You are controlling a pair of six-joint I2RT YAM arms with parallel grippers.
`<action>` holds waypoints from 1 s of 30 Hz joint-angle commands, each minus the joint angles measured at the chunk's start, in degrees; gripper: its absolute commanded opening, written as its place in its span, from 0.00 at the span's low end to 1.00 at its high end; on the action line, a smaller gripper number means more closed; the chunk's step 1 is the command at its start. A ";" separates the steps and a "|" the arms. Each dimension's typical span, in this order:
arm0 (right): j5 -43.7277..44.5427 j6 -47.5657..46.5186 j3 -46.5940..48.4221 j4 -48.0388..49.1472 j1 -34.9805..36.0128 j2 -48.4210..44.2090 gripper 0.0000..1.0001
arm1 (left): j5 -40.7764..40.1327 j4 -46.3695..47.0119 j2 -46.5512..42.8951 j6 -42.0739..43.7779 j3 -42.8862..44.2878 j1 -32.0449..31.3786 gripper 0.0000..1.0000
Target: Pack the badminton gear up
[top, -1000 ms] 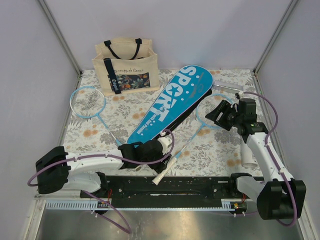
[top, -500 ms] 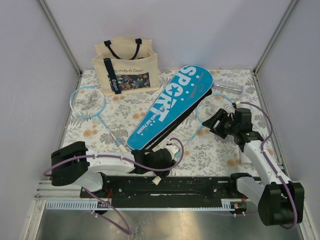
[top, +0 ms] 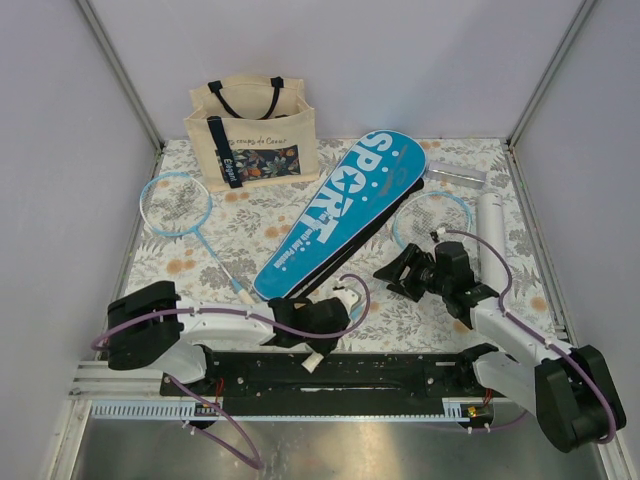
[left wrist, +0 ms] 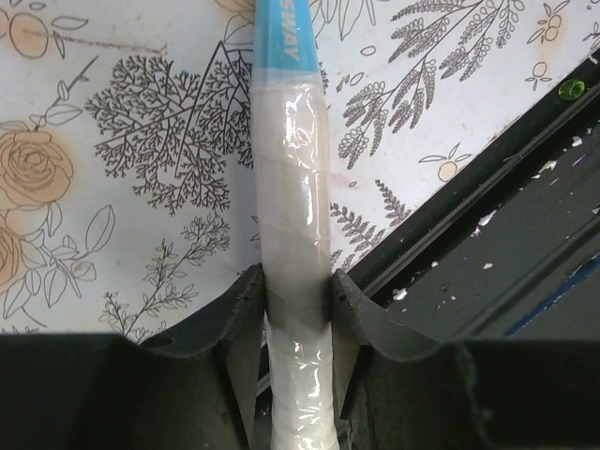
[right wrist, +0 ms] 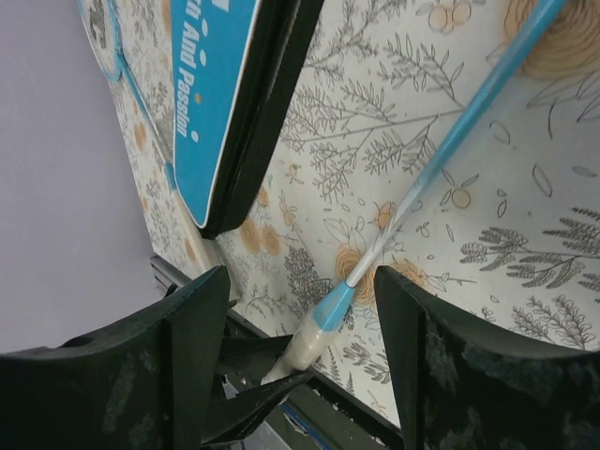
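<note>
A racket with a light-blue head lies right of the blue SPORT case. Its white handle reaches the black base rail. My left gripper is shut on that handle, both fingers pressed against it. My right gripper is open above the same racket's shaft, which runs between its fingers without touching; the case edge shows beyond. A second racket lies at the left. The white tube lies at the right.
A beige tote with black straps stands at the back left. A clear flat packet lies at the back right. The black base rail runs along the near edge under the handle's end.
My right arm has swung down and left from the racket head to over the shaft, uncovering the tube. My left gripper moved down onto the handle, then closed on it.
</note>
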 commanded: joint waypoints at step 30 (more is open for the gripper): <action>12.03 18.37 -10.64 30.33 12.70 6.38 0.05 | 5.86 0.55 -14.22 -9.08 1.56 3.93 0.25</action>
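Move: The racket's handle is already in the left gripper. The piece of shaft that the right fingers will shut on lies about 5 cm left, 2 cm back and 7 cm below the right hand, and some 12 cm ahead and 10 cm right of the left hand, at about its height. From the right hand, the racket head is roughly 20 cm ahead and 14 cm right, and the racket bag's near end about 28 cm left and 2 cm ahead. The racket's handle goes nearly straight up by about 6 cm in the left gripper, which keeps its hold and tilts some 15 degrees so that its fingers swing towards the right. The open right hand comes to meet the shaft, dipping with a slight draw back, then going left about 5 cm and farther down, rolling slightly and finally closing to pinch the shaft just beyond the blue cone. ##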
